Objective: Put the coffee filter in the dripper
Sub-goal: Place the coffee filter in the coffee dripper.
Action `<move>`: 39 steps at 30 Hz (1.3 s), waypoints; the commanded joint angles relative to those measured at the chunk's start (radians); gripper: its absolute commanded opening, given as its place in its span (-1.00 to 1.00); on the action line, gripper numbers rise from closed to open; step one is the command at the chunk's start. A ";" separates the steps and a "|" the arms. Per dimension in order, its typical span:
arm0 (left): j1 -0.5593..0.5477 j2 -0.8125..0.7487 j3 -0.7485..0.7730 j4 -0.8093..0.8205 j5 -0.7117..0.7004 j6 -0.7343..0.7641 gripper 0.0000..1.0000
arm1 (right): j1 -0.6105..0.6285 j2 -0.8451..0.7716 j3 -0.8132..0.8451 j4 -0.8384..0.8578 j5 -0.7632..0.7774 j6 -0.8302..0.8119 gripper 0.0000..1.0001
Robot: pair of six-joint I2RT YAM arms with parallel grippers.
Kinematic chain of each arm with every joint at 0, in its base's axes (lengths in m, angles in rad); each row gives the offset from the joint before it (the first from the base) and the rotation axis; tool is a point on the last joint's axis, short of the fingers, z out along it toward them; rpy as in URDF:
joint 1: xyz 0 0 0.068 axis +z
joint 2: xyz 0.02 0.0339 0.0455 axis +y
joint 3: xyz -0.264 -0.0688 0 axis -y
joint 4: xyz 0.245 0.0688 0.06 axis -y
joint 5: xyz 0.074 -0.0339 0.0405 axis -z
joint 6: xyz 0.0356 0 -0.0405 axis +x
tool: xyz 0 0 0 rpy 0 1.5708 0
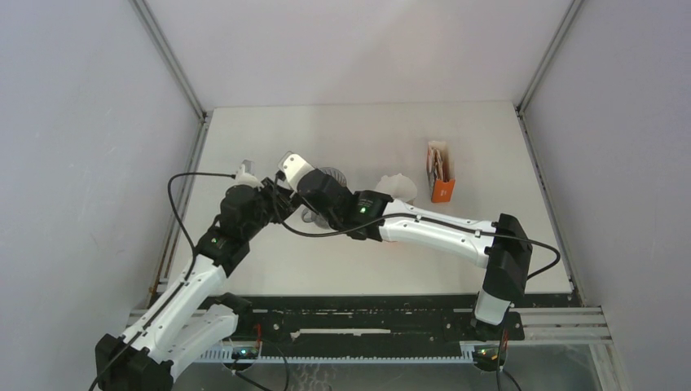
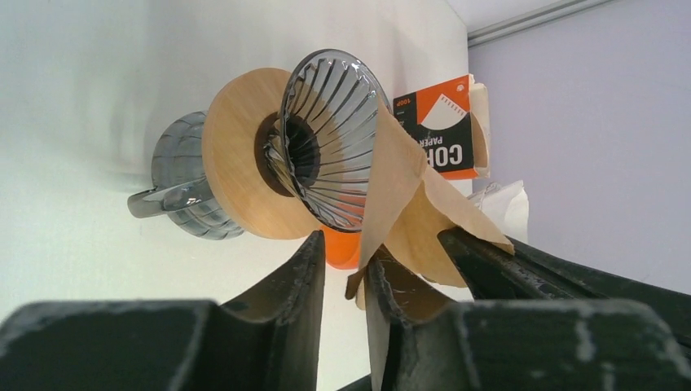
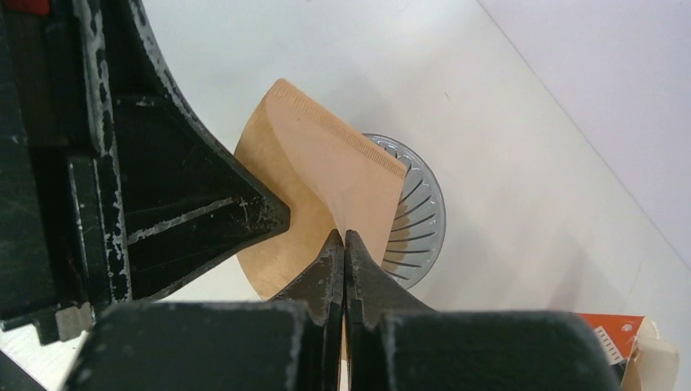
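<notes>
The glass dripper (image 2: 326, 138) with its wooden collar stands on a glass server; in the top view (image 1: 332, 174) the arms mostly hide it. My right gripper (image 3: 344, 238) is shut on the brown paper filter (image 3: 326, 163), holding it opened in the air near the dripper. In the left wrist view the filter (image 2: 399, 187) hangs beside the dripper's mouth. My left gripper (image 2: 346, 273) is open, and its right finger (image 2: 391, 289) lies against the filter's lower edge. In the top view both grippers, left (image 1: 277, 199) and right (image 1: 314, 195), meet at the dripper.
An orange box of paper filters (image 1: 441, 175) stands at the back right of the white table (image 1: 367, 269); it also shows in the left wrist view (image 2: 440, 130). A white crumpled object (image 1: 397, 189) sits just right of the dripper. Grey walls enclose the table.
</notes>
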 commanded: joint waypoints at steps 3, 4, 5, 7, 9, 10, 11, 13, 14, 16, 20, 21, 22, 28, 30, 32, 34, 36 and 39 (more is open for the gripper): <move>-0.028 0.019 0.081 -0.068 -0.075 0.084 -0.59 | -0.024 -0.043 0.057 -0.011 -0.010 0.060 -1.00; -0.027 0.022 0.090 -0.079 -0.080 0.093 -0.64 | -0.029 -0.043 0.059 -0.015 -0.020 0.064 -1.00; -0.029 0.025 0.101 -0.090 -0.083 0.100 -0.69 | -0.035 -0.042 0.061 -0.024 -0.034 0.070 -1.00; -0.029 0.036 0.125 -0.110 -0.080 0.116 -0.84 | -0.050 -0.039 0.075 -0.050 -0.065 0.087 -0.99; -0.028 0.053 0.159 -0.146 -0.075 0.135 -0.98 | -0.064 -0.030 0.087 -0.070 -0.089 0.103 -0.98; -0.029 0.063 0.183 -0.167 -0.072 0.145 -1.00 | -0.069 -0.027 0.089 -0.072 -0.092 0.107 -0.97; -0.029 0.074 0.204 -0.187 -0.068 0.151 -1.00 | -0.073 -0.023 0.089 -0.074 -0.092 0.108 -0.95; -0.030 0.096 0.244 -0.224 -0.060 0.159 -1.00 | -0.079 -0.017 0.089 -0.072 -0.090 0.108 -0.87; -0.030 0.105 0.260 -0.239 -0.060 0.159 -1.00 | -0.083 -0.014 0.086 -0.072 -0.088 0.107 -0.83; -0.029 0.124 0.292 -0.267 -0.060 0.152 -0.99 | -0.088 -0.008 0.082 -0.067 -0.086 0.109 -0.68; -0.030 0.147 0.317 -0.278 -0.040 0.112 -0.99 | -0.095 -0.005 0.066 -0.044 -0.100 0.120 -0.30; -0.030 0.150 0.318 -0.273 -0.033 0.104 -1.00 | -0.097 -0.005 0.061 -0.038 -0.108 0.123 -0.25; -0.029 0.151 0.318 -0.268 -0.027 0.096 -0.99 | -0.100 -0.005 0.057 -0.036 -0.117 0.125 -0.22; -0.030 0.153 0.312 -0.247 -0.013 0.067 -1.00 | -0.108 -0.007 0.038 -0.021 -0.179 0.147 -0.09; -0.030 0.154 0.313 -0.242 -0.008 0.059 -1.00 | -0.109 -0.005 0.026 -0.013 -0.178 0.147 -0.07; -0.030 0.155 0.315 -0.237 -0.006 0.053 -0.99 | -0.111 -0.002 0.018 -0.011 -0.180 0.149 -0.07; -0.030 0.156 0.315 -0.238 -0.006 0.047 -1.00 | -0.113 -0.003 0.002 0.003 -0.180 0.148 -0.07; -0.030 0.154 0.313 -0.238 -0.006 0.037 -1.00 | -0.113 -0.005 -0.017 0.020 -0.179 0.142 -0.06; -0.030 0.147 0.313 -0.237 -0.010 0.027 -1.00 | -0.117 -0.005 -0.036 0.032 -0.175 0.142 -0.06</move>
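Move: The folded paper filter is held in the right hand's shut fingers, its middle some 2 cm ahead of the left hand, 1 cm right and 2 cm above, with its edge already between the closing left fingers; from the right hand it is about 1 cm ahead, 2 cm left and 1 cm below. The glass dripper stands roughly 7 cm ahead of the left hand, 7 cm right and 10 cm below, and from the right hand 6 cm ahead, 4 cm right and 13 cm below. The mug sits directly beneath it, and the orange dripper stands about 17 cm right of the glass one, level with it. The left fingers close fully and pinch the filter's edge, the hand dipping slightly, then rising to end about 1.5 cm higher, with its left side rolling up some 10 degrees. The right hand keeps its grip until the left is shut while easing about 2 cm forward and 1.5 cm to the right, then opens to nearly half, lets go of the paper and sinks some 2.5 cm, tipping down about 10 degrees, one finger still beside the filter. ##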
